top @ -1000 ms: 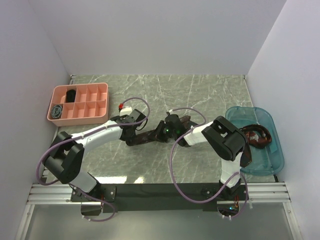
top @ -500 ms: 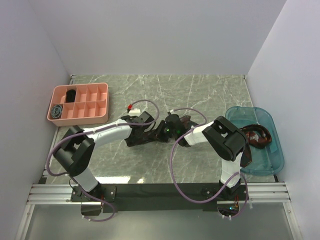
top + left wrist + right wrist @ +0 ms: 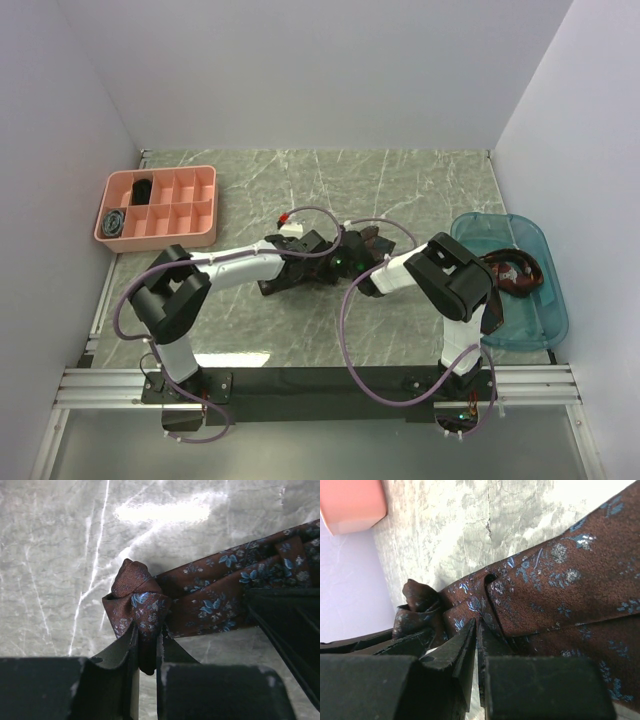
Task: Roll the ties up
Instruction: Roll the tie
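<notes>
A dark brown-maroon tie (image 3: pixel 285 279) with small blue flowers lies as a strip across the middle of the table. In the left wrist view my left gripper (image 3: pixel 146 639) is shut on its bunched, partly rolled end (image 3: pixel 134 587), and the strip (image 3: pixel 215 597) runs off to the right. My right gripper (image 3: pixel 479 628) is shut, its tips pinching a fold of the same tie (image 3: pixel 570 580) right beside that roll (image 3: pixel 417 605). From above, the left gripper (image 3: pixel 316 250) and the right gripper (image 3: pixel 341 262) sit almost touching over the tie.
A pink compartment tray (image 3: pixel 205 178) at the back left holds a black coil (image 3: pixel 143 189) and a grey coil (image 3: pixel 115 222). A blue bin (image 3: pixel 520 330) at the right edge holds more dark ties (image 3: pixel 515 272). White walls close three sides.
My left gripper has travelled right along the tie, from near its left end to right beside the right gripper, and the tie's visible strip has shortened. The right arm stayed put.
</notes>
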{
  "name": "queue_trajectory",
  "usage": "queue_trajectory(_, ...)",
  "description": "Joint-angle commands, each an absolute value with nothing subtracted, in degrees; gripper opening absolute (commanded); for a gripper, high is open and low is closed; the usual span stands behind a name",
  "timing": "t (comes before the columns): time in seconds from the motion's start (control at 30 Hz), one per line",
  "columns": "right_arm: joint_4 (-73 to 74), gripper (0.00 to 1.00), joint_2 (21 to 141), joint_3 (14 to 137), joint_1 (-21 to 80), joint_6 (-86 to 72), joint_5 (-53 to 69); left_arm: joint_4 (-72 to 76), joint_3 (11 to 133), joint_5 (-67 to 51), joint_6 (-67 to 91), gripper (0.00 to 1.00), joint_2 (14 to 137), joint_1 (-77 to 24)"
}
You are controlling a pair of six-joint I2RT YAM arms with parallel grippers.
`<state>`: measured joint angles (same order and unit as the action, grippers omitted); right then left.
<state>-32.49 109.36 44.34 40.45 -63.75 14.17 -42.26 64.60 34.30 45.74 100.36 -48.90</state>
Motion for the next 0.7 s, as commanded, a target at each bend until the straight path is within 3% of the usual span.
queue_trajectory(0.0, -32.3, 0.12, 110.6, 42.4, 39.8, -63.7, 12.1, -40.3, 63.2, 30.5, 47.1, 0.01, 101.2, -49.7)
queue_trajectory(0.13, -34.1, 0.12, 111.4, 41.8, 39.7, -64.1, 12.8, -38.0, 61.7, 29.4, 46.9, 0.02, 99.9, -49.8)
queue_trajectory(0.3, -36.7, 0.12, 111.5, 41.0, 39.5, -63.9, 13.8, -33.8, 59.5, 28.0, 46.4, 0.17, 98.0, -50.0)
queue_trajectory(0.67, -40.3, 0.13, 108.3, 41.2, 38.9, -58.9, 17.1, -24.6, 53.4, 24.6, 45.4, 0.38, 93.1, -49.9)
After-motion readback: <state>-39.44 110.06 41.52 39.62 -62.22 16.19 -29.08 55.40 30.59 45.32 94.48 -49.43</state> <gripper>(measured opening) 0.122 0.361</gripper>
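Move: The tie's folded end is already in the left fingers, its middle about 1 cm ahead of them, level sideways and some 1 cm lower. From there the flat tie runs right to the right fingertips, about 7 cm right of the left hand and 1 cm farther out, and on to the loose tail, about 18 cm right and 8 cm ahead. From the right hand the folded end is roughly 7 cm left and level in reach. The left hand lowers the tie's folded end by just under 1 cm while easing right towards the right fingers, then its fingers open partly, their grip loosening around the fold, as it creeps farther right, about 1.5 cm in all, and tips some 10 degrees with its left side dipping. The right hand stays put a few centimetres along the strip, its nearly shut fingers still on the tie at the crease, turning only slightly. ##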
